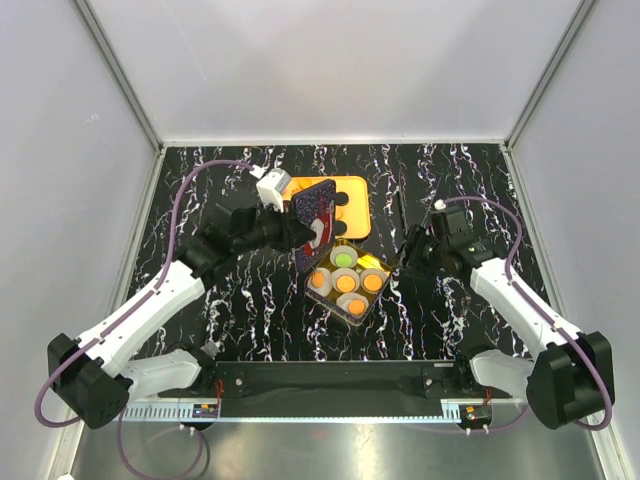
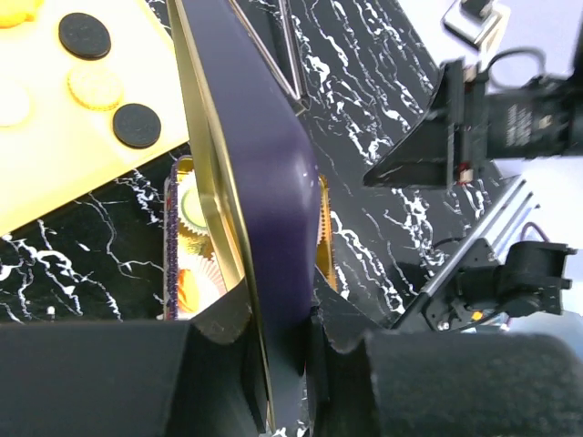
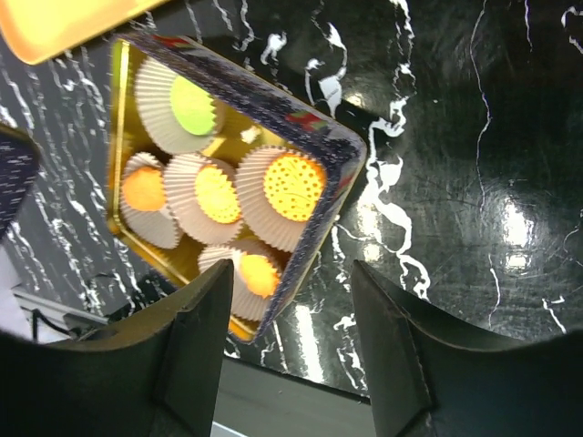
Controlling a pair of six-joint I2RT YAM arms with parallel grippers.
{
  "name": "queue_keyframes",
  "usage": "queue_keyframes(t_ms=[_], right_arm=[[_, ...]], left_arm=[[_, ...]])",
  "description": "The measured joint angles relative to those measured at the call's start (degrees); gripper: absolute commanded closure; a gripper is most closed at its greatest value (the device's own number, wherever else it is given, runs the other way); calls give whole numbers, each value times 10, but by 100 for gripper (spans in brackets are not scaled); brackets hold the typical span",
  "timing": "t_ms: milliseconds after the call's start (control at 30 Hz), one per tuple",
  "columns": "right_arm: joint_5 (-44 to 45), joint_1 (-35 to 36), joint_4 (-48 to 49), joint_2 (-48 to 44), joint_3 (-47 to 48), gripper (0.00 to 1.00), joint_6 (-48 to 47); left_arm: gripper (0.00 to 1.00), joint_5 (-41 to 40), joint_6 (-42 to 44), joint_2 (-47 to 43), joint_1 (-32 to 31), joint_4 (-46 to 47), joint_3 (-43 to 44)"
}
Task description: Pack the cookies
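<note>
An open tin [image 1: 357, 314] with a gold inside holds several white paper cups, each with a cookie: one green [image 1: 344, 260], the others orange [image 1: 346, 283]. My left gripper [image 1: 298, 232] is shut on the tin's purple lid [image 1: 318, 212] and holds it on edge over the tin's far left side. In the left wrist view the lid [image 2: 264, 173] is clamped between my fingers [image 2: 219, 346]. My right gripper [image 1: 405, 258] is open and empty just right of the tin. In the right wrist view it [image 3: 291, 273] hovers over the tin's corner [image 3: 344, 159] and the cookies [image 3: 293, 186].
The orange tray [image 1: 355, 190] lies behind the tin, with two black cookies [image 2: 137, 125] and a pale orange one [image 2: 95, 86] on it. The table [image 1: 240, 300] is black marble with white walls on three sides.
</note>
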Motion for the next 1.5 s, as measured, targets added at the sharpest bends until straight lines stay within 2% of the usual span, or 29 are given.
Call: queue_keyframes(t_ms=[400, 633, 833, 1033, 1167, 1233, 1267, 1367, 1500], right_arm=[[19, 8, 61, 69, -26, 44, -6], [20, 13, 71, 117, -22, 51, -24], [30, 14, 78, 143, -12, 64, -42], [29, 15, 84, 190, 37, 78, -72], [27, 15, 84, 226, 75, 84, -97], [25, 15, 84, 240, 90, 85, -109], [24, 15, 84, 246, 96, 91, -115], [24, 15, 75, 263, 119, 99, -137], [18, 15, 76, 295, 152, 100, -164]], left_arm=[[100, 31, -22, 7, 21, 3, 0], [100, 51, -30, 7, 37, 3, 0], [100, 76, -43, 7, 54, 4, 0], [100, 96, -54, 7, 64, 8, -2], [100, 106, -63, 6, 67, 14, -12], [100, 111, -67, 5, 68, 17, -21], [100, 113, -70, 4, 69, 17, -24], [100, 121, -80, 1, 72, 27, -38], [100, 134, -94, -2, 74, 47, -59]])
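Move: The cookie box stands below and to the left of the open right hand: its right corner is about 4 cm ahead, 2 cm left and 6 cm down, and its middle some 12 cm left, level fore and aft and 8 cm down. From the right hand, the black cookie at the tray's near edge is roughly 15 cm ahead and 14 cm left; the tray's middle is 20 ahead, 19 left. The left hand, holding the lid, has the box's middle 7 cm to its right and 21 cm below. Down about 6 cm to rim height beside the box's right corner, then forward some 8 cm and slightly left goes the right hand, closing from over half open to nearly shut; it ends pinching the rim at that corner and turns a little counter-clockwise. The left hand keeps its grip on the lid, tilting it roughly 15 degrees and sinking slightly late on. ##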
